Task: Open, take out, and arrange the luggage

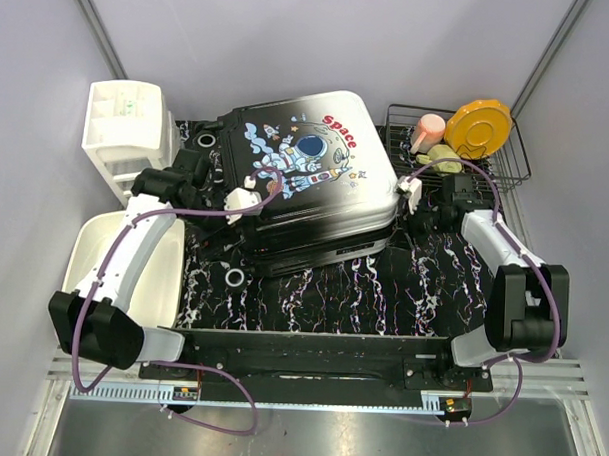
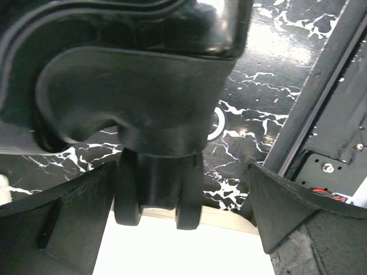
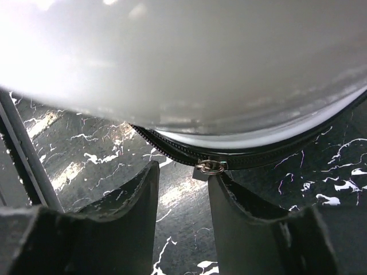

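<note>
The luggage (image 1: 306,178) lies flat on the mat, astronaut print up, and looks shut. In the left wrist view my left gripper (image 2: 178,215) is open around one of its black twin wheels (image 2: 157,197). The wheel hangs nearer the left finger (image 2: 57,223), clear of the right finger (image 2: 292,212). At the suitcase's right side my right gripper (image 3: 183,177) is open under the pale shell (image 3: 183,63), with nothing between its fingers. The metal zipper pull (image 3: 210,168) sits at the tip of its right finger (image 3: 241,217).
A white drawer unit (image 1: 128,127) stands at the back left and a white tub (image 1: 103,271) at the near left. A wire basket (image 1: 491,175) at the back right holds a yellow plate (image 1: 478,127) and a pink cup (image 1: 428,127). A small white ring (image 1: 235,277) lies on the marbled mat (image 1: 382,291).
</note>
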Robot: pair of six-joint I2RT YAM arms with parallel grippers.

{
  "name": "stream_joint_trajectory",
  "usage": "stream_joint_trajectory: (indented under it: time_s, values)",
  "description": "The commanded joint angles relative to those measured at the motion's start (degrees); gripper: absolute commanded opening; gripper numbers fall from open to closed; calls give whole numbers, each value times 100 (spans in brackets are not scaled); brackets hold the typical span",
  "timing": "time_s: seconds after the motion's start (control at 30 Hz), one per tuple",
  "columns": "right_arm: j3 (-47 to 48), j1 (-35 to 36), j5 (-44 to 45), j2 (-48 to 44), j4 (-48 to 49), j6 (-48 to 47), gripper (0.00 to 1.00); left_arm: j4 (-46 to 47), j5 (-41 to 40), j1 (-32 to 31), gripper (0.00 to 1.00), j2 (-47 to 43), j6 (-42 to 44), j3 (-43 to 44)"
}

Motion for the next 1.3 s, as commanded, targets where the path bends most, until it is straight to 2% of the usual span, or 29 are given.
stream_joint_trajectory:
  time_s: [0.0,0.03,0.07,0.17,0.23,0.27,0.33,0.37,0.47,0.5,0.6,0.77,1.03,1.2,1.27]
  values:
    - [-295,121,-181,-326,1400,658,44,544,-202,1,98,15,-174,11]
    - [-339,112,-128,-353,1436,649,40,597,-229,10,98,15,-227,-7]
    - [-409,121,-110,-414,1436,623,28,649,-264,10,97,15,-253,-85]
    - [-567,121,39,-554,1480,500,10,930,-474,10,96,-29,-376,-314]
    - [-638,121,267,-642,1533,473,4,1071,-554,10,94,-38,-394,-454]
    - [-673,112,364,-704,1533,447,0,1089,-580,10,90,-20,-385,-490]
    - [-682,104,689,-757,1533,403,0,1238,-851,19,83,15,-394,-604]
    - [-665,86,785,-801,1542,403,0,1282,-957,19,70,85,-377,-639]
    - [-551,-72,848,-827,1472,289,0,1423,-1125,185,49,225,-324,-666]
    - [-498,-116,839,-810,1437,167,0,1467,-1125,316,37,252,-306,-649]
    - [-200,-230,708,-687,1253,-149,0,1493,-1090,519,20,340,-201,-517]
    - [766,-748,163,-46,289,-642,0,1590,-1230,643,2,419,80,-464]
    - [2461,-977,-505,1376,-820,-1309,0,1617,-1248,695,0,481,414,-429]
    - [3894,-978,-961,2484,-2717,-2432,1,1625,-1231,695,0,542,546,-394]
    - [4843,-986,-1033,3178,-3664,-2698,7,1617,-1239,695,0,595,572,-367]
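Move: The left hand is open above the luggage's upper near wheel, about 5 cm below it and 2 cm forward and left; the lower near wheel is some 5 cm back, 2 cm right and 12 cm down. The right hand has the zipper pull almost between half-open fingertips, roughly 1 cm ahead, straight across and level. Green cup is about 17 cm forward and 8 cm right of the right hand, the yellow plate 23 cm forward and 15 cm right. Downward some 4 cm, and a little forward and left, the left hand settles over the luggage's upper near wheel, closes on it and keeps hold, easing forward at the end. Meanwhile the right hand edges forward, shuts on the zipper pull, draws it right, away from the shell, then sweeps it forward along the luggage's right end, about 7 cm forward in all. ##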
